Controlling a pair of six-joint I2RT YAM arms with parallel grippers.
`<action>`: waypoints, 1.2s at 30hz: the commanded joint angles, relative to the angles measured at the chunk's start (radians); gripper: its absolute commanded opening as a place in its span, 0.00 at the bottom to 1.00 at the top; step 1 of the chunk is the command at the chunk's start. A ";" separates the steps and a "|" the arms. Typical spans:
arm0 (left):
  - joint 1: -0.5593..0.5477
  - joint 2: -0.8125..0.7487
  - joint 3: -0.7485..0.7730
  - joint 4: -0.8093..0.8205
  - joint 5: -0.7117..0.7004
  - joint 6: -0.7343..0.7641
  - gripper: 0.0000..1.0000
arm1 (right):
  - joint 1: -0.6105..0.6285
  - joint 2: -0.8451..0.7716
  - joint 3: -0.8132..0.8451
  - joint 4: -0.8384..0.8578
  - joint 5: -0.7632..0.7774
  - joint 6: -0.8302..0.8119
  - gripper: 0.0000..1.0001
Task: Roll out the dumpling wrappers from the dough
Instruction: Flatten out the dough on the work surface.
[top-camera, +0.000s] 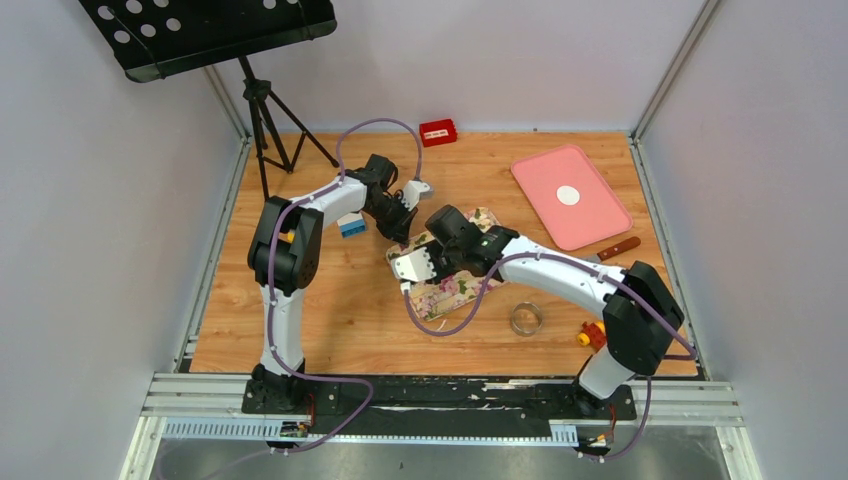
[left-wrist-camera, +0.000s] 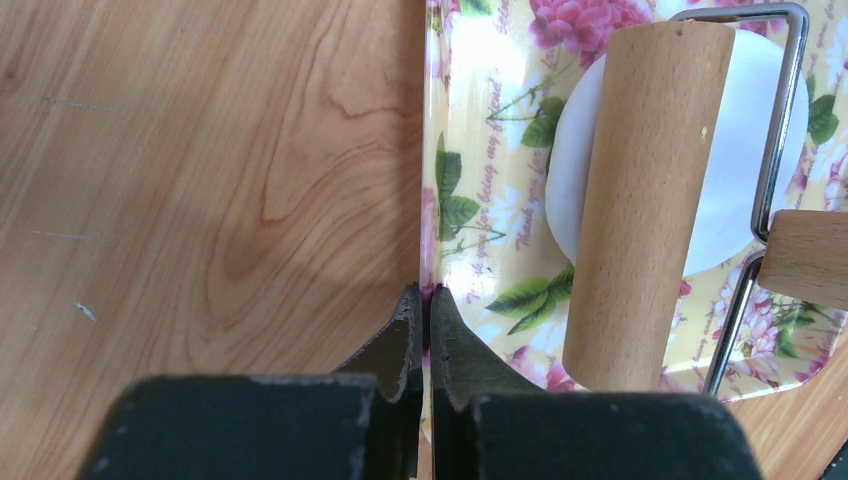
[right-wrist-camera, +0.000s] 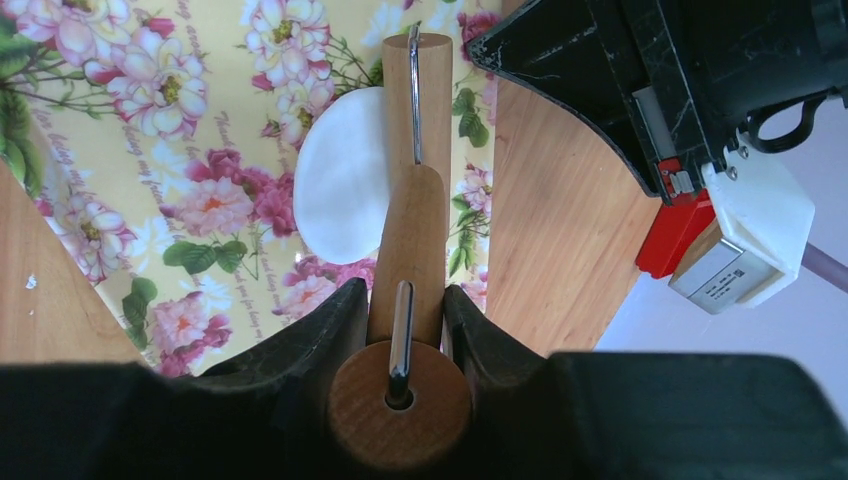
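A floral mat (top-camera: 450, 295) lies mid-table, with a flattened round piece of white dough (right-wrist-camera: 340, 175) on it. A wooden rolling pin (left-wrist-camera: 650, 190) rests across the dough (left-wrist-camera: 570, 170). My right gripper (right-wrist-camera: 405, 295) is shut on the pin's wooden handle (right-wrist-camera: 410, 240); in the top view this gripper (top-camera: 445, 228) sits over the mat. My left gripper (left-wrist-camera: 425, 295) is shut on the mat's edge (left-wrist-camera: 432, 200), at the back left of the mat in the top view (top-camera: 402, 222). One round white dumpling wrapper (top-camera: 568, 195) lies on the pink tray (top-camera: 590, 225).
A metal ring cutter (top-camera: 526, 318) stands right of the mat, with a red and yellow toy (top-camera: 592, 335) near it. A wooden-handled knife (top-camera: 615, 248) lies by the tray. A white-and-blue block (top-camera: 351, 226) sits left, a red box (top-camera: 438, 131) at the back. A tripod stand (top-camera: 265, 110) is back left.
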 joint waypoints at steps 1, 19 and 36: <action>-0.013 -0.018 -0.032 -0.001 -0.026 0.014 0.00 | 0.030 -0.017 -0.073 -0.070 -0.005 -0.021 0.00; -0.013 -0.021 -0.034 0.001 -0.030 0.013 0.00 | 0.132 -0.063 -0.190 -0.294 0.029 -0.007 0.00; -0.013 -0.020 -0.032 -0.001 -0.030 0.014 0.00 | 0.153 -0.181 -0.089 -0.363 0.075 0.007 0.00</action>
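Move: The right hand holds the roller by its handle, with the big cylinder across the dough. The dough's middle is about 4 cm ahead of that hand, 4 cm to its left and 10 cm below. The flowered tray under it is centred some 3 cm ahead, straight below; the metal ring stands 8 cm back and 15 cm right, the blue-white block 12 cm ahead and 19 cm left. From the left hand, pinching the tray's far edge, the dough lies about 4 cm back and 6 cm right. The right hand, keeping its grip on the roller's handle, pulls back about 6.5 cm and some 3.5 cm to its right, sinking about a centimetre, so that the big cylinder travels over the dough and off its near side. On the way its left side tips down some 10 degrees with a slight counter-clockwise turn, while the left hand stays put and keeps the tray's far edge pinched between nearly shut fingers. ##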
